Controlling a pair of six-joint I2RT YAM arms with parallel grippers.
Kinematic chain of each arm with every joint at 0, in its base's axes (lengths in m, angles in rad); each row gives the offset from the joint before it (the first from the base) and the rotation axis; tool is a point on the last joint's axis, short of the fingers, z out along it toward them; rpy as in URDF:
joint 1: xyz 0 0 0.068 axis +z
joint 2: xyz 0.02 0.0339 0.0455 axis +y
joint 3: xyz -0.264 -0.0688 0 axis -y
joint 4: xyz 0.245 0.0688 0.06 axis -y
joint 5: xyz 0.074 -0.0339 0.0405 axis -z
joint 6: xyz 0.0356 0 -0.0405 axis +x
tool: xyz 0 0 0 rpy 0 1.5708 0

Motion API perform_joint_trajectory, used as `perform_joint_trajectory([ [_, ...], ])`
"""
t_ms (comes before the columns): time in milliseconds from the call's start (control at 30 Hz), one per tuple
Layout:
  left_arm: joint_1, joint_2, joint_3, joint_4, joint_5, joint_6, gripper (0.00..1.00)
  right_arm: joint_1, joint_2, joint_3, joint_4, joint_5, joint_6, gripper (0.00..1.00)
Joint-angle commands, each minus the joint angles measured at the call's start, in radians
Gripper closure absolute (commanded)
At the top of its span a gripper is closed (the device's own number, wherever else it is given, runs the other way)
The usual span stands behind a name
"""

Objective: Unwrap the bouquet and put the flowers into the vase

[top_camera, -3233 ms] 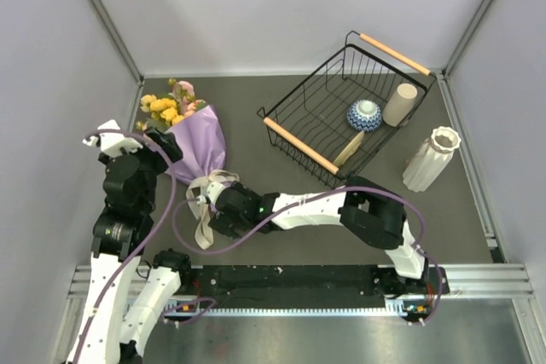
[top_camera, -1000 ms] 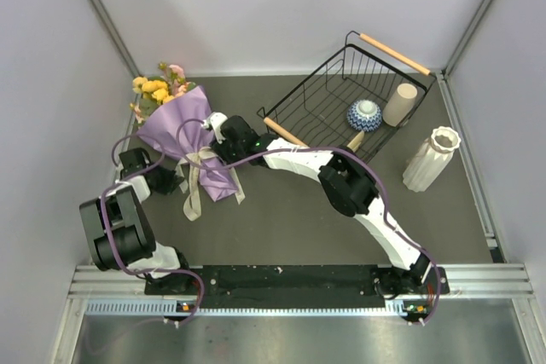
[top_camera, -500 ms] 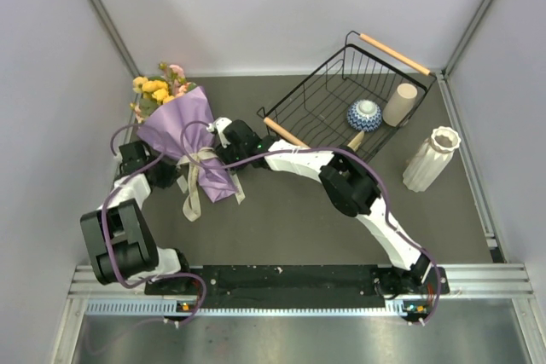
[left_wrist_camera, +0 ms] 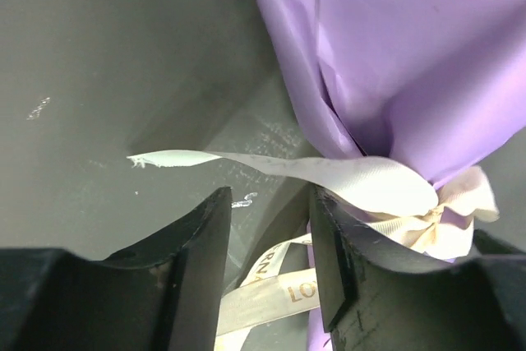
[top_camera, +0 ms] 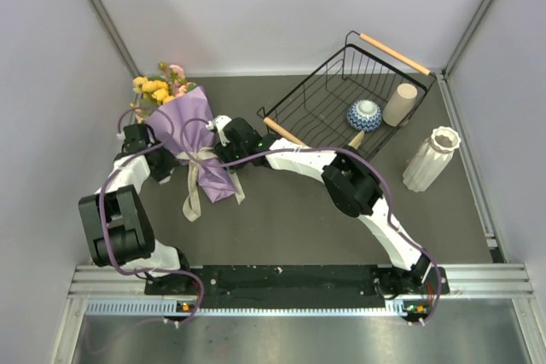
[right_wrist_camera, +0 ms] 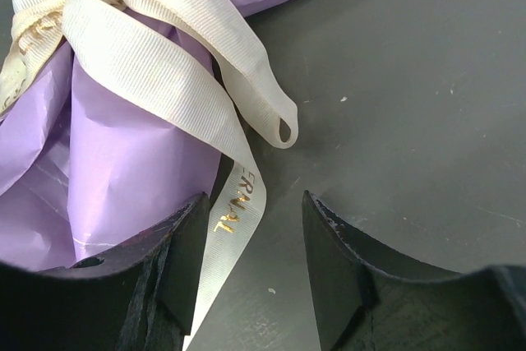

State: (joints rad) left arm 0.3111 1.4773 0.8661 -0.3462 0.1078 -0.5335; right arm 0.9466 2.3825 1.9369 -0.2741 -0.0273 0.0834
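Observation:
The bouquet (top_camera: 191, 135) lies on the table at the left, a lilac paper cone (left_wrist_camera: 411, 55) with yellow and pink flowers (top_camera: 158, 87) at its far end and a cream ribbon (top_camera: 199, 162) tied round its narrow part. My left gripper (top_camera: 168, 168) is at the bouquet's left side, open. In the left wrist view a printed ribbon tail (left_wrist_camera: 279, 289) runs loose between the fingers of the left gripper (left_wrist_camera: 269, 232). My right gripper (top_camera: 223, 158) stands open on the bouquet's right side. A lettered tail (right_wrist_camera: 234, 211) lies beside the left finger of the right gripper (right_wrist_camera: 251, 240). The white ribbed vase (top_camera: 431, 158) stands far right.
A black wire basket (top_camera: 317, 89) with wooden handles sits at the back right, holding a blue-and-white bowl (top_camera: 363, 114) and a cream cup (top_camera: 400, 104). Grey walls close in on the left, back and right.
The left gripper's jaws have partly closed and its wrist has slid farther back along the bouquet's left side. The right jaws have partly closed too. The bouquet has stayed put over the last second.

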Motion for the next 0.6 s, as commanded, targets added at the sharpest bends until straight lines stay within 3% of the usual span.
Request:
perform_joint_trajectory([
  [0, -0.076, -0.040, 0.020, -0.014, -0.092, 0.139, 0.50, 0.000, -0.074, -0.009, 0.023, -0.026, 0.016, 0.50],
  [167, -0.118, 0.008, 0.102, -0.108, -0.146, 0.152, 0.45, 0.000, -0.069, -0.007, 0.029, -0.054, 0.026, 0.50],
  [200, -0.118, 0.003, 0.105, -0.109, -0.140, 0.150, 0.42, 0.000, -0.069, -0.009, 0.029, -0.057, 0.027, 0.50],
  [267, -0.118, -0.021, 0.103, -0.108, -0.123, 0.124, 0.26, 0.000, -0.071, -0.012, 0.029, -0.051, 0.027, 0.50],
  [433, -0.109, -0.074, 0.082, -0.082, 0.015, -0.012, 0.28, 0.000, -0.072, -0.018, 0.029, -0.040, 0.024, 0.50],
  [567, -0.086, -0.144, -0.002, 0.028, 0.116, -0.179, 0.28, 0.000, -0.077, -0.021, 0.030, -0.043, 0.024, 0.50],
])
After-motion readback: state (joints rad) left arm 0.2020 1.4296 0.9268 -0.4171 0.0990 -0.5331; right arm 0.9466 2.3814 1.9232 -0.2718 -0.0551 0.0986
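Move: The ribbon's knot lies about 8 cm to the left hand's right, 3 cm ahead and 3 cm below. Counted from that hand, the tip of the long loose tail is some 4 cm left, 2 cm back and 3 cm down, and the middle of the purple wrapper's wide part about 13 cm ahead and 2 cm to the right. From the right hand the knot is roughly 6 cm left, level in reach and 2 cm below. With nothing in its fingers, the left hand slides to its right across the bouquet towards the ribbon's knot, about 3.5 cm in all, and in the second half also climbs some 3 cm, spreading its half-open fingers to nearly three quarters as it goes. Its wrist swings some 10 degrees clockwise and rolls its left side up a little, the roll then coming back, while the right hand stays beside the wrapped stems with fingers half open. ##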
